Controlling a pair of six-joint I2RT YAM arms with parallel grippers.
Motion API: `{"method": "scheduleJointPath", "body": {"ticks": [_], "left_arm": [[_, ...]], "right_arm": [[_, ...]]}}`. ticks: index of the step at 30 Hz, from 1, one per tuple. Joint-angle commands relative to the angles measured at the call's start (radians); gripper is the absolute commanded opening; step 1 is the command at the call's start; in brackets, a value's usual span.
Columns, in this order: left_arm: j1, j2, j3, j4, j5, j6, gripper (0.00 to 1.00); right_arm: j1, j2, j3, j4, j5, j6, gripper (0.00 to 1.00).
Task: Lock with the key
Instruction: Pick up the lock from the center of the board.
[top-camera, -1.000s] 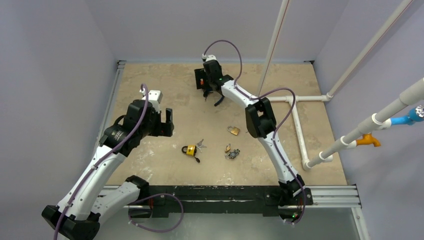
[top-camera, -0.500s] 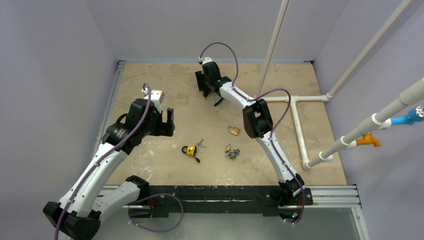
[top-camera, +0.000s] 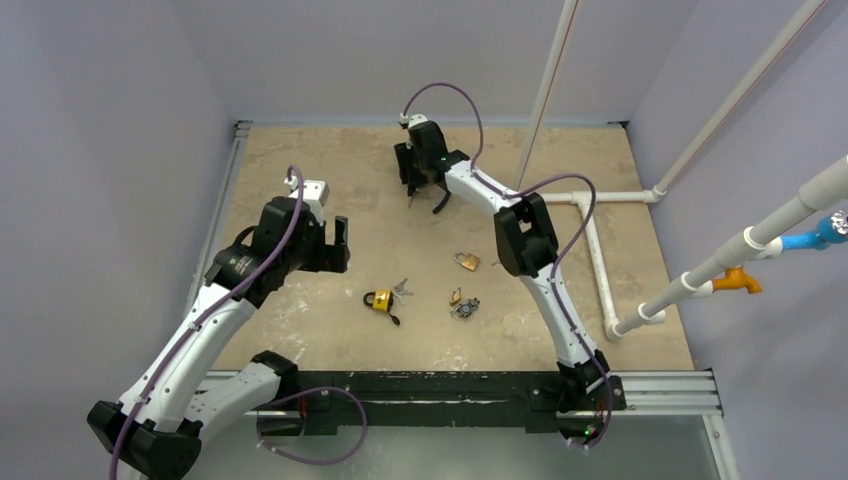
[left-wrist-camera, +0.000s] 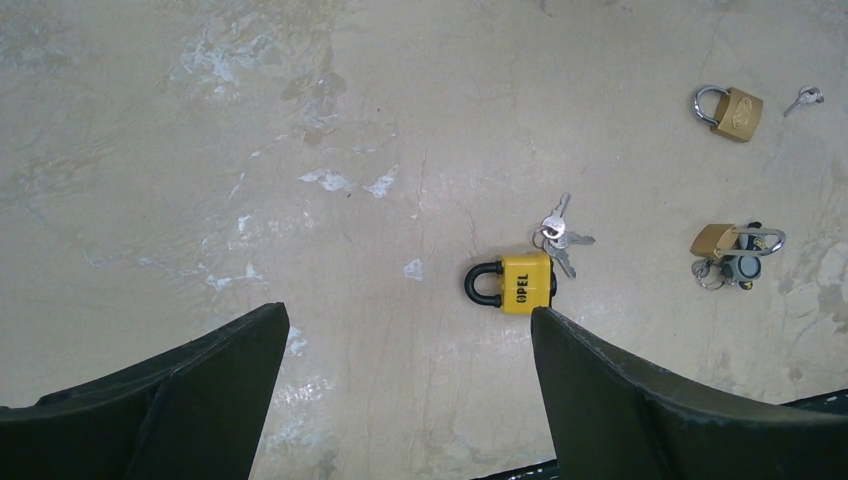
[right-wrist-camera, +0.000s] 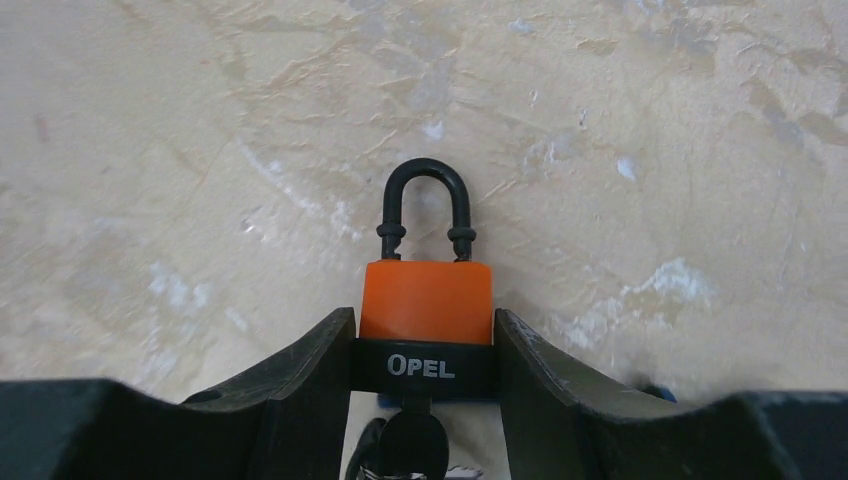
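Observation:
An orange padlock (right-wrist-camera: 427, 300) with a black shackle and a black OPEL band lies on the table at the far middle. A black keyhole cap hangs from its underside. My right gripper (right-wrist-camera: 423, 318) has its fingers pressed against both sides of the lock's black band, shut on it. In the top view the right gripper (top-camera: 415, 185) covers the lock. My left gripper (left-wrist-camera: 405, 315) hovers open and empty over the left of the table, short of a yellow padlock (left-wrist-camera: 525, 283).
The yellow padlock (top-camera: 380, 300) has a bunch of silver keys (top-camera: 401, 290) beside it. A brass padlock (top-camera: 467, 262) and another brass padlock with a key ring (top-camera: 462, 305) lie mid-table. White pipes (top-camera: 600, 260) run along the right side.
The right gripper's fingers have closed in from wide open onto the orange padlock's sides, and its wrist shifted slightly. The left arm has not moved.

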Motion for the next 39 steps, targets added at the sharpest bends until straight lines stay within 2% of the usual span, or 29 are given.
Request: {"method": "scheduleJointPath", "body": {"ticks": [1,6,10,16,21,23,27,32,39], "left_arm": [[0.009,-0.001,-0.008,0.032,0.0,0.022,0.91],[0.011,-0.007,-0.008,0.037,-0.002,0.031,0.91],[0.012,-0.029,-0.01,0.056,0.043,0.023,0.91],[0.012,-0.065,0.085,0.02,0.248,-0.057,0.89],[0.012,-0.086,0.184,-0.006,0.395,-0.08,0.86],[0.012,-0.082,0.224,-0.033,0.435,-0.083,0.85],[0.012,-0.055,0.258,-0.039,0.602,-0.11,0.74],[0.012,-0.052,0.252,0.003,0.695,-0.1,0.61],[0.011,-0.142,0.25,0.115,0.813,0.01,0.6]], "right_arm": [[0.012,-0.248,-0.09,0.097,-0.079,0.024,0.04],[0.051,-0.454,-0.279,0.151,-0.143,0.028,0.01],[0.097,-0.674,-0.565,0.244,-0.177,0.029,0.0],[0.185,-1.042,-0.959,0.356,-0.238,0.034,0.01],[0.308,-1.292,-1.168,0.374,-0.25,-0.001,0.02],[0.342,-1.374,-1.209,0.347,-0.244,-0.003,0.02],[0.374,-1.511,-1.242,0.302,-0.264,-0.016,0.03],[0.377,-1.551,-1.203,0.212,-0.394,-0.027,0.06],[0.375,-1.557,-1.154,0.162,-0.641,0.011,0.04]]}}
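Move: The right hand already holds the orange-and-black lock by its body; the open left gripper, where it is being taken, is about 34 cm back, 12 cm left and 15 cm higher. The pliers lie some 4 cm back and 7 cm right of the right hand, the brass lock about 26 cm back and 14 cm right, both just below it. From the left hand the orange lock is about 35 cm ahead, 13 cm right and 15 cm lower; the yellow lock is 2 cm back, 7 cm right and 16 cm below. Back and up sweeps the right hand, some 42 cm towards its base and 28 cm higher, keeping its grip on the orange lock and swinging about 45 degrees counter-clockwise so the shackle points at the left gripper. The left hand, after a short wait, rises, shifts right and back to meet it, turns clockwise and partly closes its fingers. ##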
